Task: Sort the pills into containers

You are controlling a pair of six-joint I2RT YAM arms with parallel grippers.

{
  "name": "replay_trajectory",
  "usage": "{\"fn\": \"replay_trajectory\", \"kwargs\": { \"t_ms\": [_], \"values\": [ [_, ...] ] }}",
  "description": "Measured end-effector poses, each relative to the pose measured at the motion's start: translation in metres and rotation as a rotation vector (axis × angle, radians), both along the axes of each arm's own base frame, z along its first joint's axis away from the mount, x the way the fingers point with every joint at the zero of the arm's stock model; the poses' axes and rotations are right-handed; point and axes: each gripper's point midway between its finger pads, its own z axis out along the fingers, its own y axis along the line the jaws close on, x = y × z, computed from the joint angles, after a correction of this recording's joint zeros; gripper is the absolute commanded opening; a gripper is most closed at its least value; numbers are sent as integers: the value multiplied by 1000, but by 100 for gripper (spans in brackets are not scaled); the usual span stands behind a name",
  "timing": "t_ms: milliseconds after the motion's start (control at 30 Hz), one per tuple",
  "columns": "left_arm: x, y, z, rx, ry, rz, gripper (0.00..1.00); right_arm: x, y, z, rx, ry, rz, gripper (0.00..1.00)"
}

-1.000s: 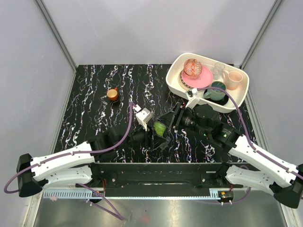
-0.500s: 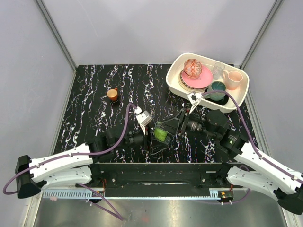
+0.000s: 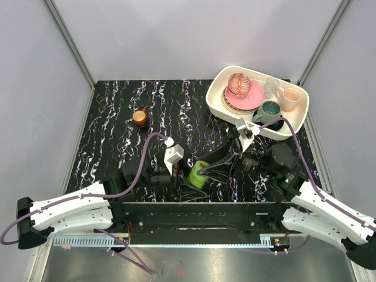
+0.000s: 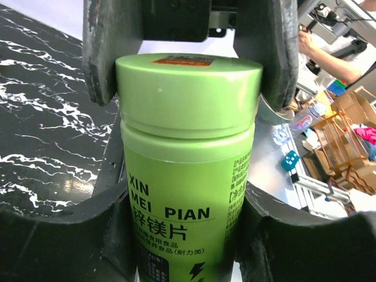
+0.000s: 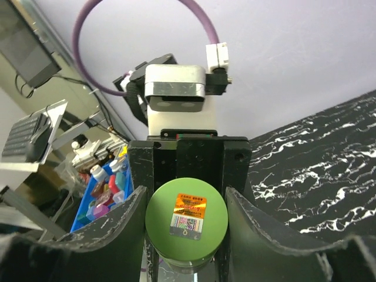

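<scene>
A green bottle with a green lid hangs between both arms over the near middle of the table. My left gripper is shut on its body; in the left wrist view the labelled bottle fills the space between my fingers. My right gripper is shut on the lid, which bears an orange sticker and sits between that gripper's fingers. The right gripper's fingers press the lid's sides in the left wrist view. No pills show, and the containers are out of view.
A small orange cup stands at the left middle of the black marbled table. At the back right, a white tub holds a pink plate, a patterned bowl, mugs and a glass.
Both grippers have carried the green bottle toward the table's near edge. Their hold on it looks the same.
</scene>
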Motion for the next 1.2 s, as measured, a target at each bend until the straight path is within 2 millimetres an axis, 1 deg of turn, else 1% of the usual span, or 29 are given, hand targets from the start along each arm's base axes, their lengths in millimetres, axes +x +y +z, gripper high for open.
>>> {"fn": "replay_trajectory", "kwargs": {
  "t_ms": [33,67,100,133,167,200,233,300,367,500,567,633,733,900,967,1067,1200],
  "values": [
    [-3,1,1,-4,-2,-14,0,-3,0,1,4,-14,17,2],
    [-5,1,1,-9,-5,-27,0,-6,0,1,6,-30,34,15],
    [-7,2,2,-11,-6,-35,0,-8,0,2,8,-41,47,49],
    [-8,2,3,-15,-8,-42,0,-10,0,3,10,-49,53,59],
    [-9,2,4,-17,-9,-45,0,-10,0,3,11,-54,55,67],
    [-9,2,4,-18,-9,-45,0,-10,0,3,11,-55,54,76],
    [-9,2,4,-19,-9,-42,0,-10,0,3,11,-54,56,79],
    [-3,2,4,-19,-9,-14,0,-10,0,2,4,-43,50,80],
    [4,2,4,-15,-9,19,0,-4,0,2,-15,-8,17,82],
    [16,4,-5,22,-2,90,0,22,0,10,-45,99,-123,82],
    [22,5,-11,49,4,126,0,37,-3,15,-50,160,-214,82],
    [26,6,-13,60,4,145,0,49,-8,16,-53,212,-287,81],
    [34,7,-14,78,2,192,0,67,-15,11,-81,322,-405,80],
    [45,7,-20,108,5,250,0,90,-19,-4,-163,488,-548,80],
    [48,7,-24,128,9,266,0,93,-21,-12,-188,534,-587,80],
    [52,6,-30,150,14,282,0,91,-22,-22,-221,578,-618,80],
    [55,4,-34,166,17,295,0,88,-24,-24,-239,613,-638,80]
  ]
}}
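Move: The pill bottle, lid uppermost and tipped forward, is in the left fingers, its middle about 1 cm ahead of and 2 cm above the left hand. The right fingers grip the lid, with the bottle's middle some 2 cm behind and 4 cm below them. The pill box lies on the table about 12 cm ahead of the left hand, 5 cm right and 27 cm down. Right fingers open off the lid, swinging about 9 cm forward; left carries the bottle 5 cm forward, down. ##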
